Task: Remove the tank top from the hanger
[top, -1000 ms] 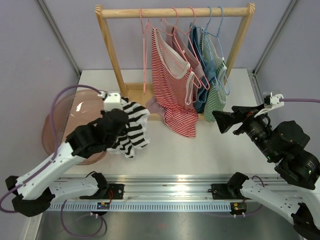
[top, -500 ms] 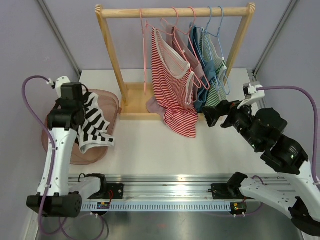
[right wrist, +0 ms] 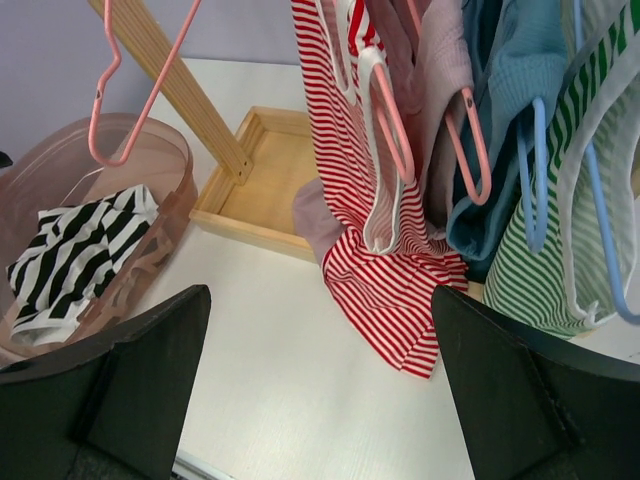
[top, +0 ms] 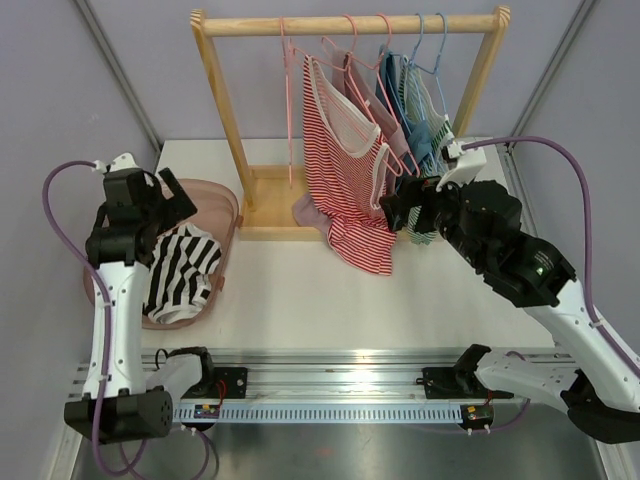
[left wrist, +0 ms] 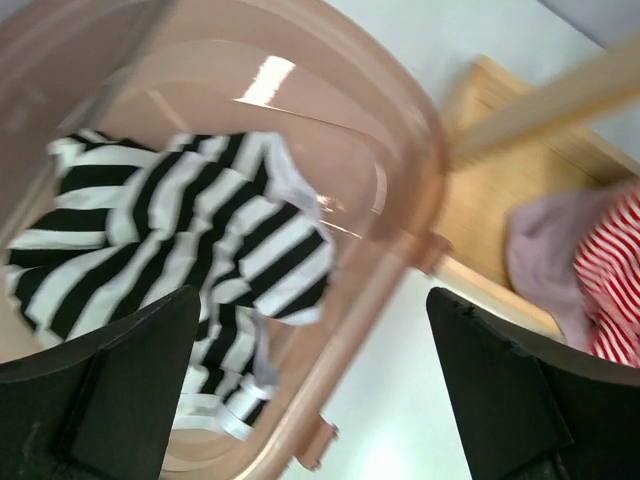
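A black-and-white striped tank top (top: 180, 275) (left wrist: 190, 230) (right wrist: 70, 255) lies loose in the pink basin (top: 226, 215). My left gripper (top: 172, 205) (left wrist: 312, 292) hangs open over the basin's rim (left wrist: 400, 130), holding nothing. An empty pink hanger (top: 288, 100) (right wrist: 140, 110) hangs at the left of the rail. A red-striped tank top (top: 345, 170) (right wrist: 350, 150) hangs on a pink hanger (right wrist: 390, 120). My right gripper (top: 400, 212) (right wrist: 320, 290) is open and empty, just right of the red top's lower edge.
The wooden rack (top: 350, 24) stands at the back with its base tray (top: 270, 200) (right wrist: 260, 170). A mauve top (right wrist: 440, 110), a blue top (right wrist: 505, 150) and a green-striped top (top: 430, 195) (right wrist: 560, 250) hang to the right. White tabletop (right wrist: 300, 380) lies below the right gripper.
My left arm swung left over the basin, opened, and the black-and-white top dropped into the basin. My right arm moved left and up toward the hanging clothes.
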Motion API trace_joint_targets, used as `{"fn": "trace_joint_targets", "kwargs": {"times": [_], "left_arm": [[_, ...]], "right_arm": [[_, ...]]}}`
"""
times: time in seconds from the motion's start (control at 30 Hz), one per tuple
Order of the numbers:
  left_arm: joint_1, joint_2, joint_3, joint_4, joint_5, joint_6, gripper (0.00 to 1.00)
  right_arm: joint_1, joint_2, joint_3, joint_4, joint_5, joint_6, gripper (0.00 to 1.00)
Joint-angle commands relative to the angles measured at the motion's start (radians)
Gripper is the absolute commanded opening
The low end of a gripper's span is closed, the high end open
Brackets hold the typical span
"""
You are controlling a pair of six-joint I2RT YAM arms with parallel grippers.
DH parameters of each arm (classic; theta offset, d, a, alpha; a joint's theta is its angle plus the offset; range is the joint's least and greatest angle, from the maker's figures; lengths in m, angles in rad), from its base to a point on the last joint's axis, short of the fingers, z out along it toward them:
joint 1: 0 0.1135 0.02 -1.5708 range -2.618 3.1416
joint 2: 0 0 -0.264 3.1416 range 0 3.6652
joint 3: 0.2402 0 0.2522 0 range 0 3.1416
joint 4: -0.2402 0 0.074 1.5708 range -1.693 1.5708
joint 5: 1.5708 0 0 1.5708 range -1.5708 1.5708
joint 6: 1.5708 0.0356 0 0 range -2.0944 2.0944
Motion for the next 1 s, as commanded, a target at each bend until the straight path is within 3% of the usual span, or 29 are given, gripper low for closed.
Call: {"fn": "trace_joint_targets", "kwargs": {"times": [0.0, 0.23, 0.53, 0.6, 0.97], "left_arm": [[-0.085, -0.096, -0.037, 0.075, 0.123, 0.022, 0.99], [-0.326, -0.225, -0.201, 0.091, 0.128, -0.006, 0.99], [-0.683, -0.214, -0.341, 0.203, 0.154, -0.001, 0.99], [-0.713, -0.208, -0.338, 0.197, 0.166, 0.007, 0.99], [-0.727, -0.246, -0.388, 0.181, 0.169, 0.043, 0.99]], "right_arm": [[0.004, 0.049, 0.104, 0.054, 0.077, -0.06, 0.99], [-0.014, 0.225, 0.337, -0.016, 0.126, -0.155, 0.98], [-0.163, 0.497, 0.657, -0.079, -0.139, -0.228, 0.72], [-0.183, 0.552, 0.719, -0.088, -0.173, -0.235, 0.63], [-0.243, 0.807, 0.966, -0.146, -0.325, -0.264, 0.56]]}}
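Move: The pink hanger carrying the red-striped tank top hangs some 19 cm ahead of the right hand, about 6 cm to its left and 7 cm above. The empty pink hanger is roughly 11 cm left of it, the mauve top about 6 cm to its right and the blue top some 12 cm to its right, all about level with it. From the left hand, that striped top's hanger lies about 40 cm right, 14 cm ahead and 18 cm higher. The red-striped top's pink hanger is what the right hand reaches for: forward about 17 cm, rising early and sinking a little at the end, drifting left, its wide-open fingers narrowing to a little over half to straddle the hanger. The left hand, open and empty, sweeps away from the basin, some 21 cm right, back and slightly down, turning clockwise about 50 degrees. ##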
